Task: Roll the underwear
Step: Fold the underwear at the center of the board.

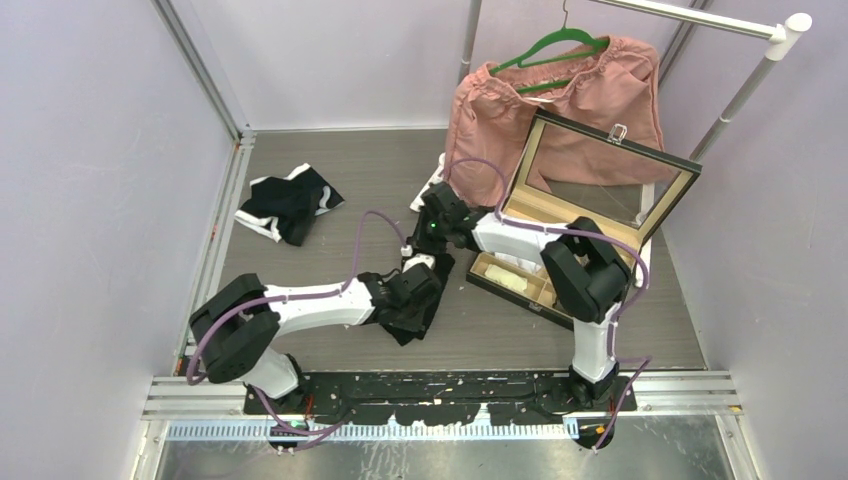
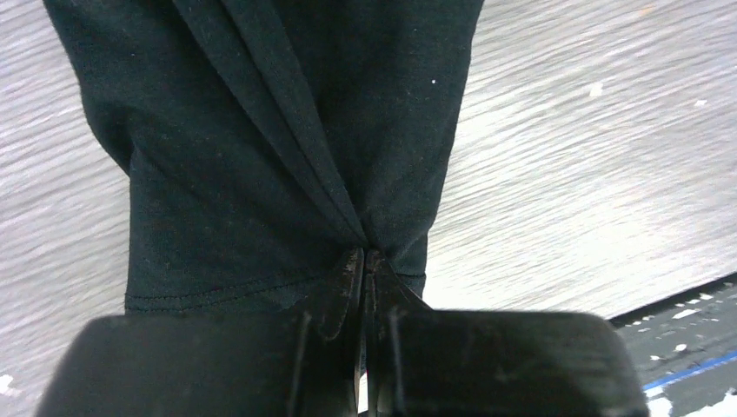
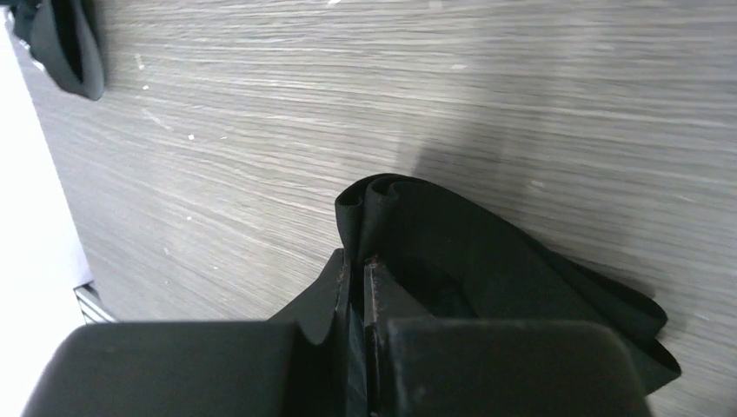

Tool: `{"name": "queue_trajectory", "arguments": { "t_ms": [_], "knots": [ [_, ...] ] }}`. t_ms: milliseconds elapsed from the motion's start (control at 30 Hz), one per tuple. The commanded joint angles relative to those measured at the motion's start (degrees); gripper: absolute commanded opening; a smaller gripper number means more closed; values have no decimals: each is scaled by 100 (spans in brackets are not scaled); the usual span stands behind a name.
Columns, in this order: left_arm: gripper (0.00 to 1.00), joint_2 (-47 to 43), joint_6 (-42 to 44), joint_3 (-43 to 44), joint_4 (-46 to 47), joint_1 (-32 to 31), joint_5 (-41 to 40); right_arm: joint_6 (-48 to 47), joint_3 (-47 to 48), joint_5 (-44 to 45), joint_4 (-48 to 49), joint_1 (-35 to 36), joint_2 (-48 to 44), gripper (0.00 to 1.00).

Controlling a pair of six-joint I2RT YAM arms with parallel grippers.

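Observation:
A black pair of underwear (image 1: 438, 270) is held between both arms at the middle of the table. My left gripper (image 1: 418, 292) is shut on one bunched edge of this underwear (image 2: 287, 148), and the cloth fans out ahead of the fingertips (image 2: 366, 254). My right gripper (image 1: 427, 252) is shut on a folded edge of the same black underwear (image 3: 487, 261), which lies in folds on the table beyond the fingertips (image 3: 358, 263). More black and white underwear (image 1: 290, 205) lies in a heap at the back left and shows as a dark cloth (image 3: 61, 43) in the right wrist view.
An open box with a glass lid (image 1: 590, 200) stands under the right arm. Behind it a pink garment (image 1: 500, 120) hangs on a green hanger (image 1: 550, 45) from a white rack (image 1: 760, 60). Walls close in the table on three sides.

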Motion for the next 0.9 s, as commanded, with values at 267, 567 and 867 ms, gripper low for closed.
{"name": "queue_trajectory", "arguments": {
  "t_ms": [267,567,867],
  "knots": [
    [1,-971,-523,-518,-1835,238,-963,-39,979,128,63,174,225,1],
    [1,-1062,-465,-388,-1893,273,-1002,305,-159,429,204,216,-532,1],
    [1,-797,-443,-394,-1634,286,-797,587,-796,756,332,424,-1010,5]
  ]
}}
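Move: I hold the black underwear with both hands. From my left hand its middle lies about 7 cm ahead and 2 cm to the right, about level. From my right hand it is some 10 cm back, 1 cm to the right and 4 cm below. The striped clothes pile lies roughly 10 cm ahead and 29 cm left of my right hand. The wooden box sits about 31 cm right and 3 cm back of it. Low over the table, I drag the near end of the underwear about 9 cm to the left with my left hand, easing to a stop as the wrist rolls left-side-up and turns counter-clockwise, some 15 degrees in all. My right hand, still pinching the far end, first follows about 4 cm left and slightly up, then reverses, going right about 5 cm while drawing back and down. ##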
